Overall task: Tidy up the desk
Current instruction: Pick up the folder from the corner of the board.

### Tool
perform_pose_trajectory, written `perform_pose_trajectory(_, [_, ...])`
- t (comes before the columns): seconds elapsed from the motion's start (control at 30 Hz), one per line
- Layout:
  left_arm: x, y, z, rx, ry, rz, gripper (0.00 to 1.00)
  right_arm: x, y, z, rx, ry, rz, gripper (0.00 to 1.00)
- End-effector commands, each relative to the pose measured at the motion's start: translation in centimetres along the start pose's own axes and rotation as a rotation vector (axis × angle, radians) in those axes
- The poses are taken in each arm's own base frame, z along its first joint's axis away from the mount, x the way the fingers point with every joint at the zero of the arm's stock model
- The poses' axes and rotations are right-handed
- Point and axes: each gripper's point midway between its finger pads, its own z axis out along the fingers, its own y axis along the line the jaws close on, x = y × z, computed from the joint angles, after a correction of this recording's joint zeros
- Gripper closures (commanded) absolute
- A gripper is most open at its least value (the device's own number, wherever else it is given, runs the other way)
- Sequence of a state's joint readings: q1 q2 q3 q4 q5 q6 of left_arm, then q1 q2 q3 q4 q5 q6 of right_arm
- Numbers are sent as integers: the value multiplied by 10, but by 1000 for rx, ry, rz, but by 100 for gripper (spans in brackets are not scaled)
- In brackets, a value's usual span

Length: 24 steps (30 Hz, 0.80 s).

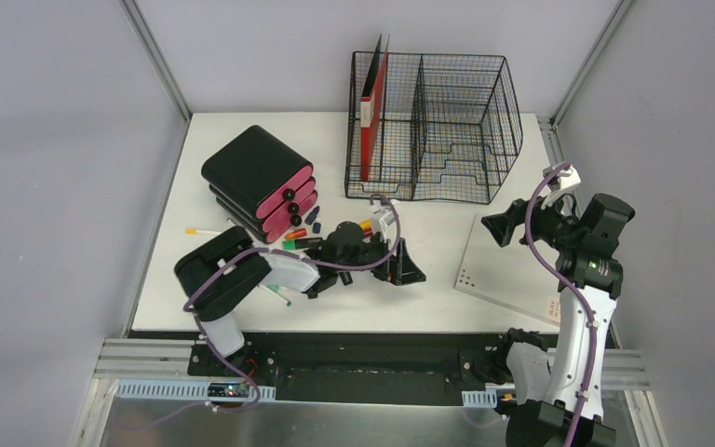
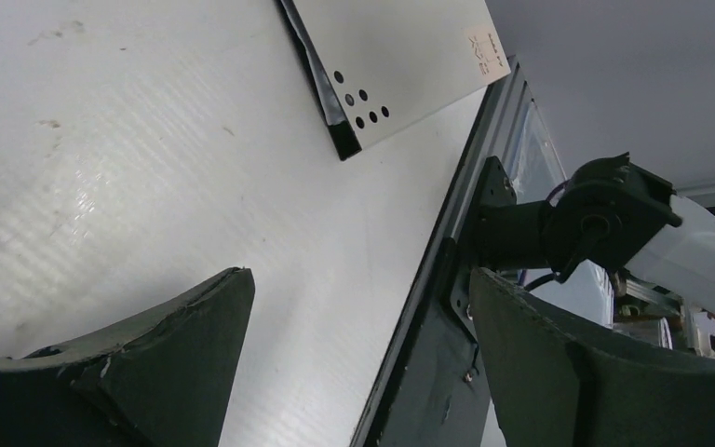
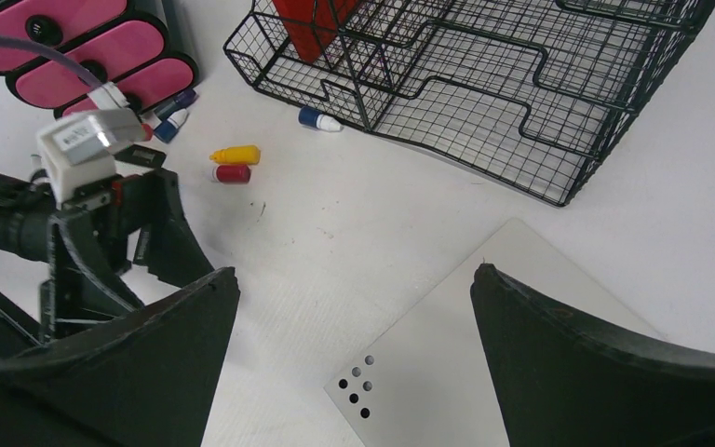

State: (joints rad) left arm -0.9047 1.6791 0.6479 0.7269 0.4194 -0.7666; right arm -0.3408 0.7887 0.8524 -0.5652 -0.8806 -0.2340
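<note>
The white desk (image 1: 447,303) carries scattered markers and caps (image 1: 300,238) beside a black drawer unit with pink fronts (image 1: 259,182). My left gripper (image 1: 402,267) reaches low over the desk's middle, just right of the markers. Its jaws are open (image 2: 358,279) with only bare tabletop and the front rail between them. My right gripper (image 1: 501,228) hovers open (image 3: 354,272) above the far left corner of a flat white panel with small holes (image 3: 521,354). It holds nothing. Yellow (image 3: 236,155) and red (image 3: 231,173) caps lie loose by the left gripper.
A black wire-mesh rack (image 1: 438,126) with a red folder (image 1: 369,116) stands at the back. A blue-and-white cap (image 3: 319,120) lies at its front edge. The white panel (image 1: 512,270) lies at the right front. A yellow pen (image 1: 203,231) lies at the left.
</note>
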Motion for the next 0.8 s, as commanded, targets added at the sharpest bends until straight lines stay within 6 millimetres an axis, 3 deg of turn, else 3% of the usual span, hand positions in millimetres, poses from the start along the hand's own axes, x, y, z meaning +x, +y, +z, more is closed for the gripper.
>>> perform_pose_trajectory(0.0, [-24,-24,39,93,-109,7,12,-3,2,-1,-20,-16,-23,1])
perform_pose_trajectory(0.23, [-16,-8,81,112,-107,-94,19,-3,3,-1,-24,-16,-22,1])
perform_pose_trajectory(0.37, [-14,2,92,73,-100,-126,27,-3,3,-1,-26,-15,-20,1])
perform_pose_trajectory(0.77, [-3,7,123,20,-26,-199,44,-4,4,-1,-27,-18,-25,1])
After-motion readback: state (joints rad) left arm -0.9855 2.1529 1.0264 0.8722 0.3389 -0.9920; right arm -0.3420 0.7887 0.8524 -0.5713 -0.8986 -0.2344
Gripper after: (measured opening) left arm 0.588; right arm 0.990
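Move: The folder's middle lies about 28 cm to the left hand's right, 1 cm ahead and 9 cm below; its near punched corner is 12 cm right and 2 cm back. The blue bottle is some 20 cm ahead and 6 cm left, the red bottle 11 cm ahead and 14 cm left. From the right hand, the folder's middle is roughly 12 cm right, 11 cm back and 24 cm below. The left hand slides about 10 cm right towards the folder's punched corner, sinking some 4 cm, fingers partly closing. ##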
